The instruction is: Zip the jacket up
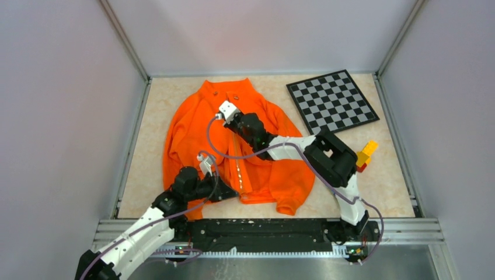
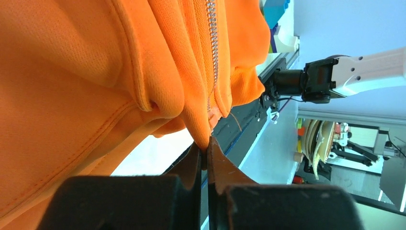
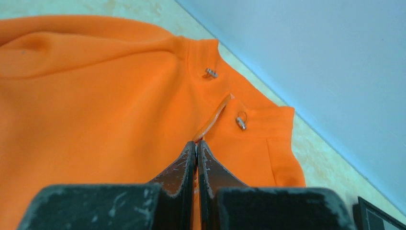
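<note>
The orange jacket (image 1: 233, 140) lies flat on the table with its collar at the far end. The pale zipper (image 1: 238, 169) runs down its middle. My left gripper (image 1: 229, 195) is at the bottom hem beside the zipper's lower end. In the left wrist view the left gripper (image 2: 206, 149) is shut on a fold of orange hem, which hangs lifted off the table. My right gripper (image 1: 231, 119) sits on the zipper line near the chest. Close up, the right gripper (image 3: 196, 143) is shut on the zipper, with the pull hidden between the jaws. A short open stretch (image 3: 214, 117) runs up to the collar (image 3: 249, 108).
A chessboard (image 1: 331, 100) lies at the back right. Yellow and red blocks (image 1: 366, 155) sit near the right arm's elbow. Metal rails and grey walls (image 1: 70, 116) enclose the table. The right arm's base (image 2: 325, 79) shows in the left wrist view.
</note>
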Action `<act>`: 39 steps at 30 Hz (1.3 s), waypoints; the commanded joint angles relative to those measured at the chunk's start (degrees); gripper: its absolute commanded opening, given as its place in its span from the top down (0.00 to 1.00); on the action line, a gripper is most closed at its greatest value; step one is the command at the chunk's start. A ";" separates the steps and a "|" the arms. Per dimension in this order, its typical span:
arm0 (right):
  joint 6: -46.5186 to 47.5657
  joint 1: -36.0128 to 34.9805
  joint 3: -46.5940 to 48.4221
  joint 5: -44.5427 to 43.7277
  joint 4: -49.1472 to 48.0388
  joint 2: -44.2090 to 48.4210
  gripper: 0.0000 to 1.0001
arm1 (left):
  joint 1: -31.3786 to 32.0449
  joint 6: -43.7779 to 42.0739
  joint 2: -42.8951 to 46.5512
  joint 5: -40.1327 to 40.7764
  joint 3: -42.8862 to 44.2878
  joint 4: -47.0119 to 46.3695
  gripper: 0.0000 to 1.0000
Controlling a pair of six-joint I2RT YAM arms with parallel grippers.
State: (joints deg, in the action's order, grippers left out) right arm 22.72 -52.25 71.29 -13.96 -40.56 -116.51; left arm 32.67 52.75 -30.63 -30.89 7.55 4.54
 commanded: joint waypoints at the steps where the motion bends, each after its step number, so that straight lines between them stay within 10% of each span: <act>1: -0.70 4.47 11.68 2.28 -4.15 -5.45 1.00 | 0.51 -2.56 -0.78 -2.97 4.13 6.83 1.00; 24: -6.02 15.17 78.88 13.47 8.08 -45.14 1.00 | 0.56 -15.40 -14.11 -10.07 10.71 24.47 1.00; 39: -16.63 20.78 80.25 17.61 -0.94 -45.78 1.00 | 18.11 -3.71 -23.37 -4.90 8.43 22.30 1.00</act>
State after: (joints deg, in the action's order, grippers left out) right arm 8.60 -36.18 145.84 5.80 -32.58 -163.98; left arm 43.86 43.48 -51.11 -29.45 18.22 19.07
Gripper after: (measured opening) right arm 0.004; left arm 0.014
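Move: The top end of the zip lies about 15 cm ahead of my right hand, 2 cm to its left and some 11 cm lower; one collar snap sits about 5 cm to the left of that end and another 4 cm to its right. My left hand already pinches the hem, with the zip's bottom end about 3 cm to its right; the table's near edge is roughly 7 cm back. From this hand the zip's top end is about 40 cm ahead and 5 cm left. Keeping my right fingers shut on the zip pull, I run it forward up the front of the jacket and past the collar, some 21 cm, fast at first, then easing off, drifting left and rising slightly near the collar while the wrist rolls over 20 degrees. My left hand keeps its pinch on the hem: it lifts slightly, then draws down and back about 5 cm towards the table's near edge, turning a little clockwise. ##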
